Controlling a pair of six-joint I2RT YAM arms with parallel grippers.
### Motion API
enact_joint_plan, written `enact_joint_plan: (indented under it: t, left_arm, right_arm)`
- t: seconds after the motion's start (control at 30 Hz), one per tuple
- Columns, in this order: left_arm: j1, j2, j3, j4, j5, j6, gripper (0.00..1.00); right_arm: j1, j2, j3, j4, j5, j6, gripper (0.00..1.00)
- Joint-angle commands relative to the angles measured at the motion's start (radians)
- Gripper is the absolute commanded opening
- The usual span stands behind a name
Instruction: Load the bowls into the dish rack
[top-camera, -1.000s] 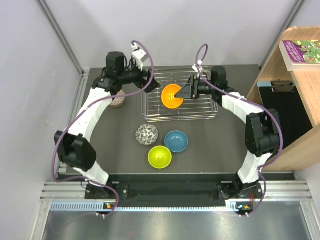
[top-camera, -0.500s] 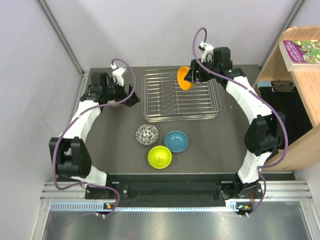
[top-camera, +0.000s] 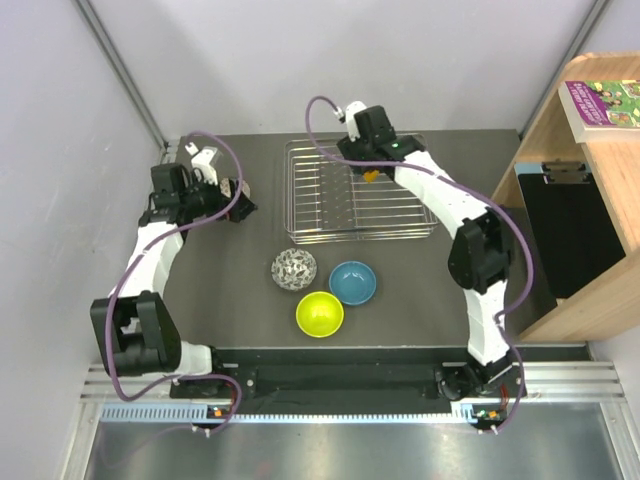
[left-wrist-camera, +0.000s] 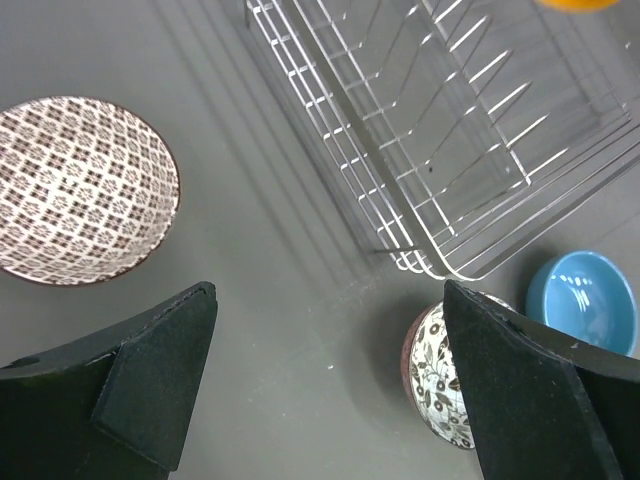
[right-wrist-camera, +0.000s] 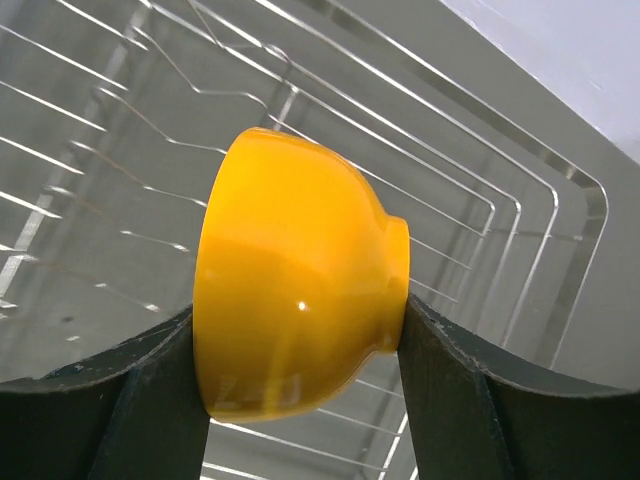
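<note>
My right gripper (right-wrist-camera: 300, 312) is shut on the orange bowl (right-wrist-camera: 298, 300), one finger on its rim side and one on its foot. The bowl hangs on edge over the back part of the dish rack (right-wrist-camera: 480, 215). From above, only a sliver of that orange bowl (top-camera: 371, 176) shows under the right gripper (top-camera: 366, 166), over the dish rack (top-camera: 400, 215). My left gripper (left-wrist-camera: 330, 385) is open above bare table left of the dish rack (left-wrist-camera: 450, 130). A patterned bowl with pale inside (left-wrist-camera: 85, 185) lies to its left, the mosaic bowl (left-wrist-camera: 440, 378) to its right. Mosaic (top-camera: 294, 268), blue (top-camera: 352, 283) and green (top-camera: 319, 314) bowls sit in front of the rack.
A wooden shelf unit (top-camera: 590, 200) with a book (top-camera: 602, 101) on top stands at the right edge, a clipboard (top-camera: 566, 171) beside it. Grey walls close in the back and left of the table (top-camera: 240, 300).
The right arm has carried the orange bowl from the rack's middle toward its back, swinging the wrist leftward. The left arm has pulled away from the rack, left, over the patterned bowl.
</note>
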Motion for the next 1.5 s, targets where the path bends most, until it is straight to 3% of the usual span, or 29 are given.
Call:
enact_joint_plan:
  t: [0.0,0.27,0.57,0.93,1.47]
  left_arm:
    - [0.026,-0.048,-0.022,0.077,0.061,-0.014,0.99]
    - [0.057,-0.046,-0.056,0.074,0.097,0.009,0.99]
    - [0.095,-0.059,-0.091,0.077,0.141,0.017,0.99]
    - [0.151,-0.065,-0.139,0.1,0.201,0.019,0.99]
    - [0.177,-0.105,-0.183,0.121,0.256,0.025,0.99]
  right_arm:
    - [0.018,0.045,0.106,0.038,0.194,-0.119,0.0]
    - [0.039,0.095,0.115,0.143,0.3,-0.281,0.0]
    - [0.067,0.103,0.096,0.211,0.215,-0.48,0.0]
    - [0.098,0.091,0.072,0.245,0.096,-0.606,0.0]
    - [0.121,0.201,0.123,0.295,0.11,-0.706,0.0]
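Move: The right hand holds the orange bowl over the dish rack; its likely place, the rack's far left part, is about 5 cm ahead, 9 cm left and 10 cm below. The grey patterned bowl lies some 21 cm back and 16 cm left of the hand, the blue bowl 24 cm back and 3 cm left, both about 12 cm lower. From the empty left hand, that rack spot is roughly 17 cm ahead, 17 cm right and 10 cm lower. Forward about 4 cm and slightly right, then swinging some 7 cm left and finally dipping, the right hand takes the orange bowl over the rack's far left part, keeping its grip. The wrist rolls its left side down about 30 degrees and turns counter-clockwise some 20. The left hand, fingers still open, eases back, left and down, away from the rack. ##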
